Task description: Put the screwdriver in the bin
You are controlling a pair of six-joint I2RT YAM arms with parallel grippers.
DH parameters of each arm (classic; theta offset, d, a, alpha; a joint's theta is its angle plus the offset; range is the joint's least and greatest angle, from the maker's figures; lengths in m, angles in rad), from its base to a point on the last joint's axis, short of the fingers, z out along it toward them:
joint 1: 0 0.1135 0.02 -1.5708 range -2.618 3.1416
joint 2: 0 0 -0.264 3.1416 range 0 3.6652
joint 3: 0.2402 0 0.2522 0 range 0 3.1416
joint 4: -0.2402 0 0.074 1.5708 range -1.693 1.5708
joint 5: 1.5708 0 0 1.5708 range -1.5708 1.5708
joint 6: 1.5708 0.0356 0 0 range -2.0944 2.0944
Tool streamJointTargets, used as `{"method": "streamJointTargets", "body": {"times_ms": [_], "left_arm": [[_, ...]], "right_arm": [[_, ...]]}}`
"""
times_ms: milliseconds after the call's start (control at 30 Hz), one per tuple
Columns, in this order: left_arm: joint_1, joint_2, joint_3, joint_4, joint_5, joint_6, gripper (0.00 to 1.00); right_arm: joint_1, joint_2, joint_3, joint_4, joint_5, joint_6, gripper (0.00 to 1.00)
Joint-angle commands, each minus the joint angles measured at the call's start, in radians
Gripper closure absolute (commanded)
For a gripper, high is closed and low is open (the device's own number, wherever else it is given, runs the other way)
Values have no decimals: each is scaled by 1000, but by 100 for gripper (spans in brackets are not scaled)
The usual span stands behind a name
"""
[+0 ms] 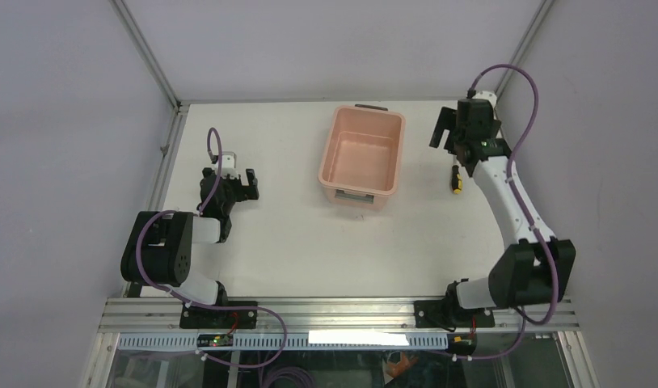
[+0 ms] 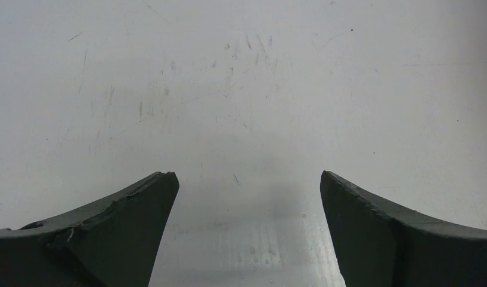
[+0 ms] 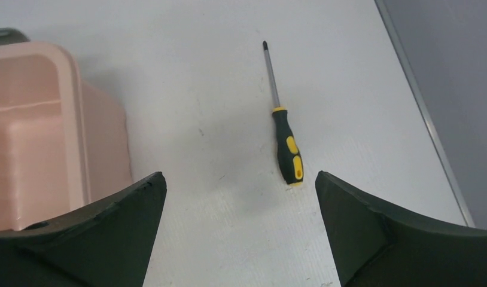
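The screwdriver (image 1: pixel 454 179) lies flat on the white table, right of the pink bin (image 1: pixel 390 153). In the right wrist view the screwdriver (image 3: pixel 288 146) shows a black and yellow handle and a thin shaft pointing away from me. My right gripper (image 3: pixel 241 179) is open above the table, with the handle's end just ahead of its right fingertip and nothing between the fingers. In the top view my right gripper (image 1: pixel 445 137) hovers just beyond the screwdriver. The bin (image 3: pixel 73 119) is to its left, its inside empty as far as it shows. My left gripper (image 1: pixel 246 187) (image 2: pixel 249 176) is open over bare table, far left of the bin.
A metal frame rail (image 1: pixel 168 153) runs along the table's left edge. The table's right edge (image 3: pixel 420 107) and a grey wall stand close to the right of the screwdriver. The back wall is just behind the bin.
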Motion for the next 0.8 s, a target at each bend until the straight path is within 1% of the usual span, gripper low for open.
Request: {"method": "streamJointTargets", "body": {"times_ms": [0, 33, 100, 167, 233, 333, 433, 600, 667, 733, 767], "left_arm": [[-6, -29, -1, 26, 10, -19, 1], [-7, -29, 0, 26, 11, -19, 1], [-7, -30, 0, 26, 10, -19, 1], [-6, -29, 0, 26, 10, -19, 1], [-7, -29, 0, 26, 10, -19, 1], [-7, -29, 0, 26, 10, -19, 1], [-7, -30, 0, 26, 11, -19, 1], [-7, -30, 0, 26, 10, -19, 1], [-7, -29, 0, 27, 10, -19, 1], [-6, -29, 0, 26, 10, -19, 1], [-6, -31, 0, 26, 11, -19, 1]], "right_arm": [[-67, 215, 175, -254, -36, -87, 1], [-88, 268, 225, -285, -83, -108, 2], [-116, 359, 278, -324, -122, -148, 3], [-151, 442, 323, -347, -130, -165, 4], [-172, 517, 366, -379, -143, -171, 7], [-197, 592, 372, -364, -145, -169, 8], [-222, 653, 369, -336, -199, -173, 13], [-247, 731, 352, -312, -308, -177, 37], [-252, 737, 333, -287, -319, -180, 45], [-253, 727, 327, -281, -355, -192, 59], [-254, 718, 331, -285, -355, -195, 69]]}}
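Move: The screwdriver lies flat on the table, its middle about 8 cm ahead of the right hand, 7 cm to its right and 20 cm below, handle end nearer the robot. Level with it and some 28 cm to its left stands the bin. From the idle left hand the screwdriver is roughly 68 cm to the right, 7 cm ahead and 4 cm below. The right hand drops about 20 cm, swinging right, tips some 40 degrees downward and closes on the screwdriver's handle. ##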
